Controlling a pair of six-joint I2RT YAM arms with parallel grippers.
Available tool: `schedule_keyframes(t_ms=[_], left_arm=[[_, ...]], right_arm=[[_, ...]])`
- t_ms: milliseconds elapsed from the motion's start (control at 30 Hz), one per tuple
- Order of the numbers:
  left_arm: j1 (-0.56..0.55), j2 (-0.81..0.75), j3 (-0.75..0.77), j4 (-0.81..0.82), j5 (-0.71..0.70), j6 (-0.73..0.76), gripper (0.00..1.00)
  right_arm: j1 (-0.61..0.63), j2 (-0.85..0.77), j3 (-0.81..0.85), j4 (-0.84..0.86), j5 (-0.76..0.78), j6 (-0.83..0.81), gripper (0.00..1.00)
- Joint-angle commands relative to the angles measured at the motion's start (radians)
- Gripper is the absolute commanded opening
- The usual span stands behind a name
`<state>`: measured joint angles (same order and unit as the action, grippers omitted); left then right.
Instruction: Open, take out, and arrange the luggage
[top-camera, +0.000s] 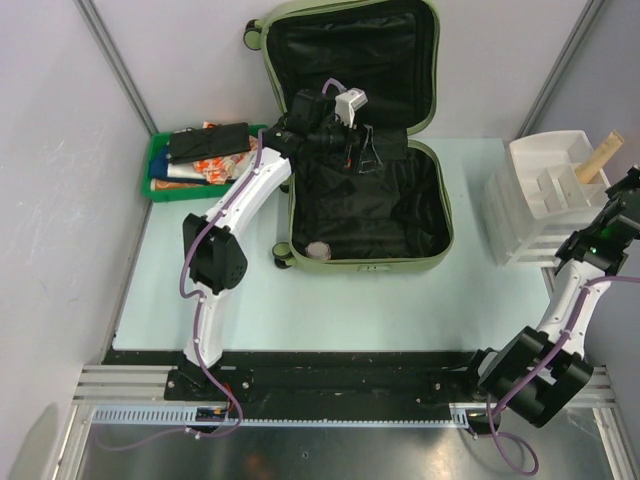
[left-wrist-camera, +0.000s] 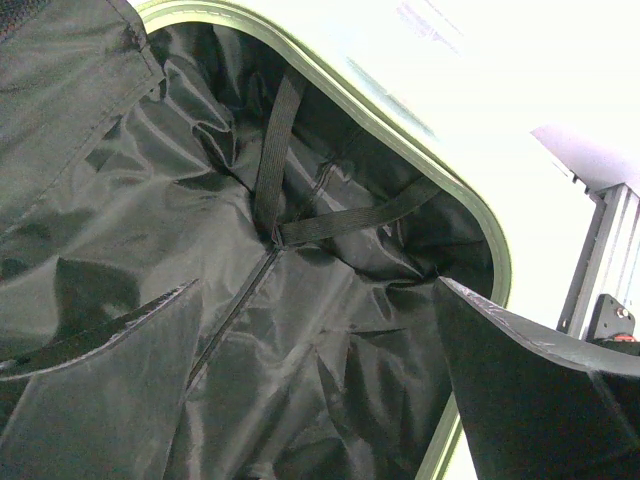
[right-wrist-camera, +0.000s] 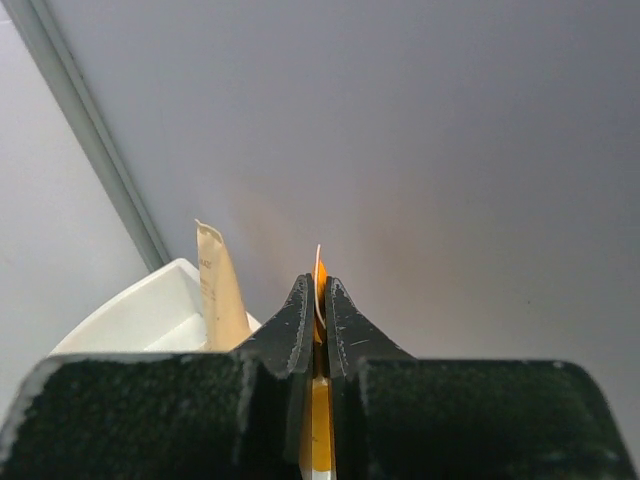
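Note:
The luggage (top-camera: 446, 228) lies open on the table, its lid leaning against the back wall and its black lining showing. My left gripper (top-camera: 362, 150) reaches into the lower half near the hinge. In the left wrist view it (left-wrist-camera: 318, 285) stands wide open over the crumpled lining (left-wrist-camera: 200, 180), with nothing between its fingers; crossed elastic straps (left-wrist-camera: 275, 150) lie ahead. My right gripper (top-camera: 626, 192) hovers by the white organizer at the far right. Seen from the right wrist, it (right-wrist-camera: 318, 285) is shut on a thin orange flat item (right-wrist-camera: 321, 400).
A white compartmented organizer (top-camera: 540, 195) (right-wrist-camera: 150, 315) holds a tan packet (top-camera: 598, 158) (right-wrist-camera: 220, 290). A green tray (top-camera: 155, 165) with a black item and orange-white folded clothes sits left of the luggage. A small round object (top-camera: 318, 250) lies inside at the luggage's near edge.

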<state>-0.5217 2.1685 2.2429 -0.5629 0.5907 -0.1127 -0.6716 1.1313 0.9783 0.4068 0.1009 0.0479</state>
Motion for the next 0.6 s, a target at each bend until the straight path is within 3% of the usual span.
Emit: schedule_keyframes(t_ms=[0, 400, 467, 500, 567], left_arm=[[-0.004, -0.019, 0.031, 0.021, 0.037, 0.042, 1.00], [0.000, -0.018, 0.021, 0.021, 0.023, 0.053, 1.00], [0.003, -0.019, 0.021, 0.021, 0.020, 0.053, 1.00], [0.005, -0.018, 0.021, 0.021, 0.020, 0.051, 1.00], [0.008, -0.016, 0.021, 0.021, 0.018, 0.048, 1.00]], right_arm=[[0.007, 0.030, 0.007, 0.142, 0.046, 0.040, 0.00], [0.029, 0.151, 0.007, 0.211, 0.029, 0.033, 0.00], [0.029, 0.163, 0.007, 0.196, 0.028, 0.036, 0.12], [0.029, 0.168, 0.007, 0.191, 0.028, 0.040, 0.24], [0.029, 0.180, 0.007, 0.182, 0.013, 0.040, 0.31]])
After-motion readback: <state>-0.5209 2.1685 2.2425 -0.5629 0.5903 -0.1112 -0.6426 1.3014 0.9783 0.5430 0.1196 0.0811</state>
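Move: The right hand holds the orange tube just above the near-right part of the white organizer; the narrow compartment meant for it lies about 5 cm ahead, neither left nor right, and some 12 cm lower. The tan tube standing in the organizer is about 8 cm ahead, 2 cm to the left and 3 cm below. From the idle left hand, that compartment is roughly 50 cm to the right, 9 cm back and about level in height. Easing forward about 4 cm while sinking nearly as far, ever more steeply, with a slight drift to the right, the right hand brings the orange tube down to the organizer's narrow compartment beside the tan tube. The wrist barely turns; right at the end the fingers part to about a quarter open, loosening their pinch on the tube. ##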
